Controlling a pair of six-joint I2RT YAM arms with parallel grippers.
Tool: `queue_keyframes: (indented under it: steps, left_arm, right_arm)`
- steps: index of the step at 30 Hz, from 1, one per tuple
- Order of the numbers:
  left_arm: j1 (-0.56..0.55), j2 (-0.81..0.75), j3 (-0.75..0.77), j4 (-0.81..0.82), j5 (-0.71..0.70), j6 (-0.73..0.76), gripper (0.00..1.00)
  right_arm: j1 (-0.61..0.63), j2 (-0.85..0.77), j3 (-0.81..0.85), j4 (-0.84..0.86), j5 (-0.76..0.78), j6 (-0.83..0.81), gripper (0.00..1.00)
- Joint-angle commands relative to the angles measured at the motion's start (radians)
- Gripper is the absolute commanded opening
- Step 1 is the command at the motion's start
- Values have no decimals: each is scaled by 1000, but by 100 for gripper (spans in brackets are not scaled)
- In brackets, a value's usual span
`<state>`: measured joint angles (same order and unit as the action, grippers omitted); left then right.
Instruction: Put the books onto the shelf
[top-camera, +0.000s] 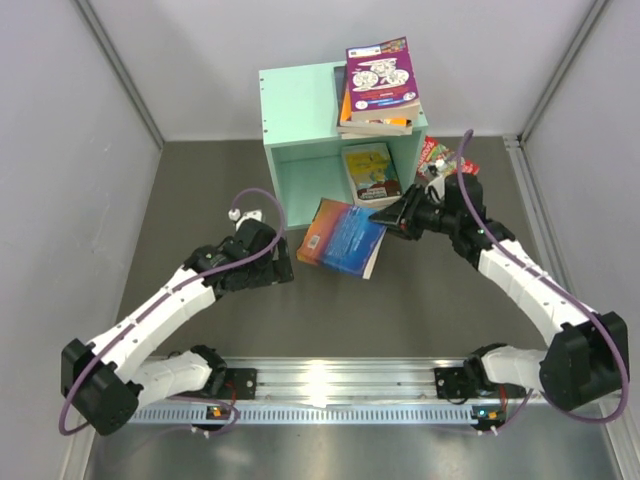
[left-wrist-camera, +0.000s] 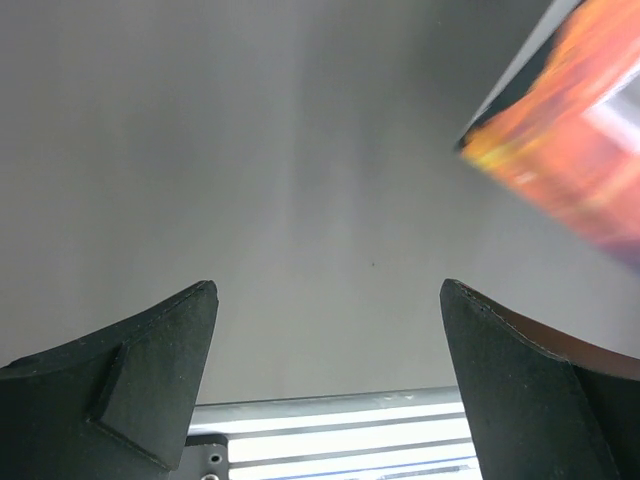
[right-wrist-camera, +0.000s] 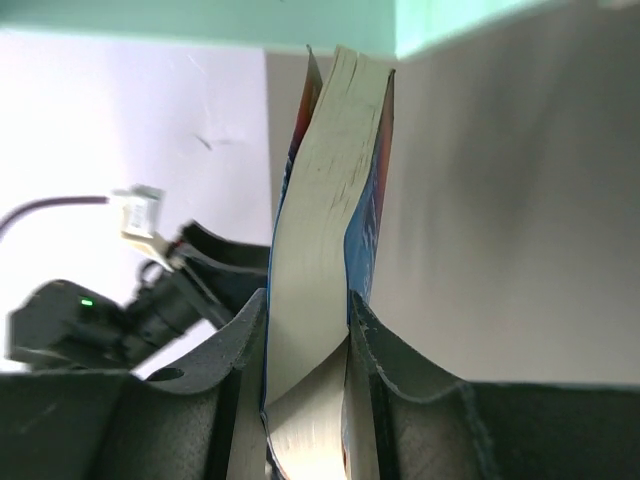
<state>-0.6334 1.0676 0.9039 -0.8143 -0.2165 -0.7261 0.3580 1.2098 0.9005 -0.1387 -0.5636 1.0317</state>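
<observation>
The mint-green shelf (top-camera: 298, 105) stands at the back of the table with its open front facing me. A pile of books (top-camera: 378, 85), purple cover uppermost, lies on its top. One yellow-green book (top-camera: 370, 172) stands inside it. My right gripper (top-camera: 388, 217) is shut on the page edge of a blue-orange book (top-camera: 340, 238), held tilted just in front of the opening. The right wrist view shows that book (right-wrist-camera: 330, 200) pinched between the fingers of the right gripper (right-wrist-camera: 307, 300), under the shelf's edge (right-wrist-camera: 200, 15). My left gripper (top-camera: 281, 263) stands open and empty left of the book, with its orange corner (left-wrist-camera: 570, 150) in the left wrist view.
A red-covered book (top-camera: 436, 155) lies beside the shelf's right wall, behind my right arm. Grey walls close in the table on the left, right and back. The metal rail (top-camera: 330, 385) with both arm bases runs along the near edge.
</observation>
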Motion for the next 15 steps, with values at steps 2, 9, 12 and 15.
queue_keyframes:
  steps: [2, 9, 12, 15]
  left_arm:
    - [38, 26, 62, 44, 12, 70, 98]
    - [155, 3, 67, 37, 117, 117, 98]
    - [181, -3, 78, 23, 144, 132, 98]
    - [187, 2, 93, 7, 151, 152, 98]
  right_arm:
    - [-63, 20, 159, 166, -102, 76, 0]
    - [-100, 66, 63, 486, 82, 295, 0]
    - [-100, 85, -56, 746, 218, 430, 0]
    - [-100, 166, -109, 1006, 309, 525, 0]
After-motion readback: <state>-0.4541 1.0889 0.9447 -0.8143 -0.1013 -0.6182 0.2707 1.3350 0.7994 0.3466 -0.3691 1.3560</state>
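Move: The right hand holds the blue-and-orange book by its edge, in front of the shelf; the middle of the shelf's open compartment is about 20 cm ahead, some 7 cm to its left and 8 cm lower. The book stack inside stands about 19 cm straight ahead and 15 cm down; the purple book on top is roughly 22 cm ahead, 1 cm left and 15 cm up. From the left hand the compartment lies about 27 cm ahead and 15 cm right, level in height. Forward and a little to its right, the right hand carries the pinched book about 9 cm towards the shelf's opening, first rising some 3 cm, then starting to sink again. Meanwhile the wrist swings some 20 degrees clockwise and its fingers tip up nearer to level, keeping their grip. The open, empty left hand shifts about 3 cm forward and left. ##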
